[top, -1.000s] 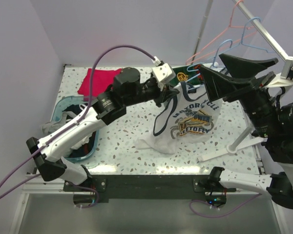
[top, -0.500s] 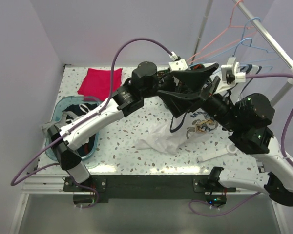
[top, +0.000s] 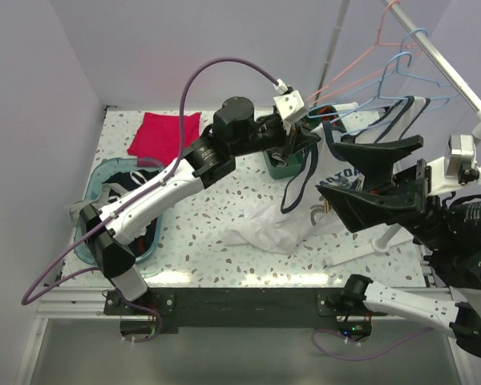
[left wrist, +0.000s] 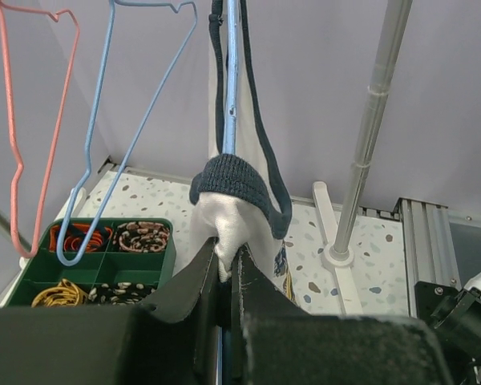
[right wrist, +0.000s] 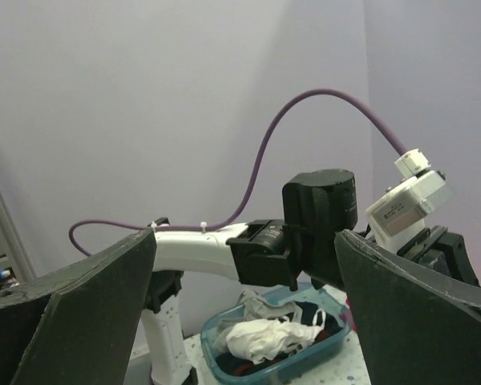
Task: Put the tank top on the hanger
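The white tank top (top: pixel 260 231) hangs by its navy-trimmed straps (top: pixel 401 112) on the light-blue wire hanger (top: pixel 397 70) in my left gripper, and its hem trails on the table. In the left wrist view the hanger wire (left wrist: pixel 231 80) runs up through the straps, above the bunched white fabric (left wrist: pixel 224 212). My left gripper (top: pixel 303 138) is shut on that fabric (left wrist: pixel 227 258). My right gripper (top: pixel 349 183) is wide open and empty, held in the air right of the shirt. It faces the left arm (right wrist: pixel 311 196).
A second light-blue hanger (left wrist: pixel 104 120) and a pink hanger (left wrist: pixel 16 144) hang nearby. A green compartment tray (top: pixel 282 167) sits under the left gripper. The rack's pole (left wrist: pixel 369 136) and foot (top: pixel 361 253) stand at the right. A red folded cloth (top: pixel 164 132) and a blue basin of clothes (top: pixel 104 180) lie at the left.
My right gripper has moved toward the near edge, still open. The shirt's straps have gone up to the hanger in my left gripper. The left gripper keeps its hold.
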You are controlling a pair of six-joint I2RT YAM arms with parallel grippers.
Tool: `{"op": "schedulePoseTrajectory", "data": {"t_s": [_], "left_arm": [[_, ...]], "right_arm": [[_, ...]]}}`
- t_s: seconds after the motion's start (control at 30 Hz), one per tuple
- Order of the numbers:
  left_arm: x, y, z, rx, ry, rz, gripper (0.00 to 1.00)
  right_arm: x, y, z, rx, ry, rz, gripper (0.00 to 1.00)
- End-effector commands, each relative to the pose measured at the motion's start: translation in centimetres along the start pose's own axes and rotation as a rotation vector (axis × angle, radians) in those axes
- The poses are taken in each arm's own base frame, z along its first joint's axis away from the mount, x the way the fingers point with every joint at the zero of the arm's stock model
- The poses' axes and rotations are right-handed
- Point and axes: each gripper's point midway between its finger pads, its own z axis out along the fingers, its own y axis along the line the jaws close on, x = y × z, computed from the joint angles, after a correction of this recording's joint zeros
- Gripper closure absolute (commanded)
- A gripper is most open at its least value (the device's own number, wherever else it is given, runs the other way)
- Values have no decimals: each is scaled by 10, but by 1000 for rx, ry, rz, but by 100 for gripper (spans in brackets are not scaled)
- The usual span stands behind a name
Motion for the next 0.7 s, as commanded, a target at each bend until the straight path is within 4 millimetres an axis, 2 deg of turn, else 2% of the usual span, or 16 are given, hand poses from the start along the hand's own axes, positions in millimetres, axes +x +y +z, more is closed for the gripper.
{"op": "schedulePoseTrajectory", "data": {"t_s": [0.0,0.03,0.1,0.13,0.17,0.2,0.37,0.4,0.47,0.67], "left_arm": [[-60,4,-4,0,-159,85,100],[-59,4,-2,3,-157,84,100],[-67,5,-2,5,-166,118,100],[-60,6,-1,6,-139,114,100],[-63,5,0,12,-140,119,100],[-64,5,0,12,-141,121,100],[-66,6,10,31,-127,131,100],[-66,8,11,32,-124,130,100],[-64,9,16,31,-114,138,100],[-62,13,33,55,-105,132,100]], "right_arm": [[56,-3,-2,-10,182,32,2],[64,-3,-4,-17,210,36,2],[94,-4,-10,-26,304,48,2],[105,-5,-13,-29,333,52,2],[114,-6,-15,-31,350,60,2],[134,-9,-19,-22,390,80,2],[179,-11,-27,-40,471,131,2],[195,-13,-31,-33,508,145,2],[211,-15,-36,-30,544,153,2],[233,-22,-45,-7,598,153,2]]}}
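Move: The rod spot for the held hanger's hook lies about 20 cm to the left gripper's right, 4 cm ahead and some 14 cm above it. On the rod, the other blue hanger's hook hangs roughly 6 cm farther out than that spot, at the same height. The green box is on the table, about 20 cm ahead of the left gripper, 8 cm right and 40 below. From the empty right gripper the rod spot is about 20 cm ahead, 17 cm right and level. Keep the left gripper shut on the hanger's corner and the tank top's strap, and ease it up, right and forward, about 4 cm in all, to bring the hook to the rod. Meanwhile sink the wide-open right gripper quickly, some 23 cm down and 9 cm left, away from the rod, tipping its fingers down from their upward slant by about 35 degrees. ##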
